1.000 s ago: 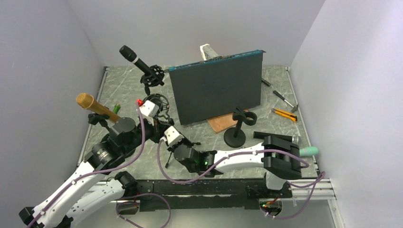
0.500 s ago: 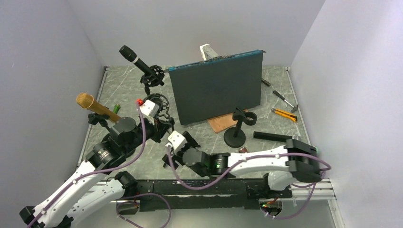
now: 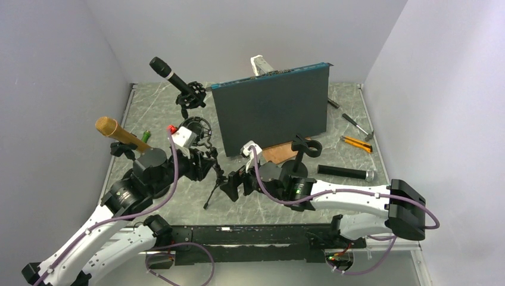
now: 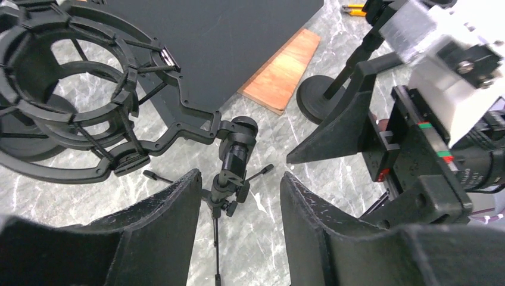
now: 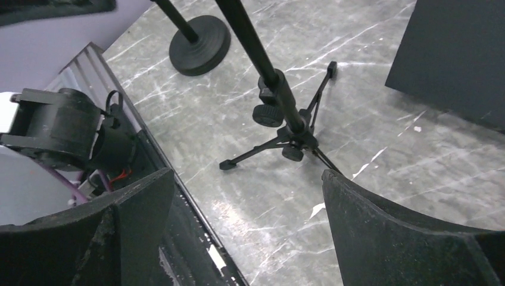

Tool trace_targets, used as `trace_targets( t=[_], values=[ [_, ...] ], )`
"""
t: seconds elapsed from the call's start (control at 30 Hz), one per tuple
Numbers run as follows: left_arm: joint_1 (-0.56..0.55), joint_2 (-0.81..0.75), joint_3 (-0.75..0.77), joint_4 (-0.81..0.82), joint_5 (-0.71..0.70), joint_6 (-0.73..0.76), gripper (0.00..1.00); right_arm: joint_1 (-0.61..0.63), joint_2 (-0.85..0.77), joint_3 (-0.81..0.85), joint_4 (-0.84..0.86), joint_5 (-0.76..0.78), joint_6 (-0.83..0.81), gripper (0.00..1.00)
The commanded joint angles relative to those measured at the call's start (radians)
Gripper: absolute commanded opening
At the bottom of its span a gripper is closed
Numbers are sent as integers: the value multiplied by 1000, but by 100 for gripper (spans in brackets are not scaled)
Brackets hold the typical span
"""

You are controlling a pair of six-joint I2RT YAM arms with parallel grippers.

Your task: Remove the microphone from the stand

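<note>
A black microphone point(image 3: 169, 74) sits in a shock mount on a stand at the back left. A gold microphone point(image 3: 119, 133) sits on a stand at the left edge. An empty shock mount point(image 4: 65, 107) tops a small tripod stand point(image 3: 215, 177). Another black microphone point(image 3: 345, 173) lies flat on the table at the right. My left gripper point(image 3: 204, 163) is open and empty, and its jaws point(image 4: 239, 176) hang over the tripod's stem point(image 4: 234, 156). My right gripper point(image 3: 234, 186) is open and empty just right of the tripod point(image 5: 287, 122), fingers point(image 5: 381, 232) near the table.
A tall dark panel point(image 3: 271, 113) stands mid-table with a wooden board point(image 3: 279, 153) at its foot. An empty clip stand on a round base point(image 3: 295, 170) is next to my right wrist. Screwdrivers and a yellow knife point(image 3: 356, 143) lie at the back right.
My right arm has swung its wrist up and to the right, away from the tripod's near side, and uncovered the microphone lying at the right. My left gripper has barely moved.
</note>
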Motion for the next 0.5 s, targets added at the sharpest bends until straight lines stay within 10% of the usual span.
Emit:
trace_targets(
  t=[0.0,0.17,0.3,0.47],
  values=[
    [0,-34,77,-36,5,-2,56,-12,-27,12,29,-66,63,96],
    [-1,-55,130,-57,5,-4,55,-52,32,45,14,-59,116,86],
    [0,-65,146,-61,5,-5,54,-64,79,112,-49,48,173,52],
    [-1,-93,119,-52,15,-18,55,-64,141,157,-28,12,185,53]
  ],
)
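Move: The tripod stand's pole lies about 6 cm ahead of the right hand, 5 cm to its left and 5 cm lower. The empty round-base stand is some 9 cm ahead and 20 cm right of that hand. From the left hand, the tripod stand is about 6 cm ahead, 4 cm right and 10 cm below. Its empty shock mount is roughly 10 cm ahead and 5 cm left, about level in height. Upward and clear of the tripod stand goes the left hand, rising about 5 cm while drawing slightly back and left, fingers still half open. Meanwhile the right hand, after a short pause, goes forward about 3 cm towards the stand's pole, sinking and edging left a little, turning slightly clockwise and tipping down as its wide-open fingers close to about half. ##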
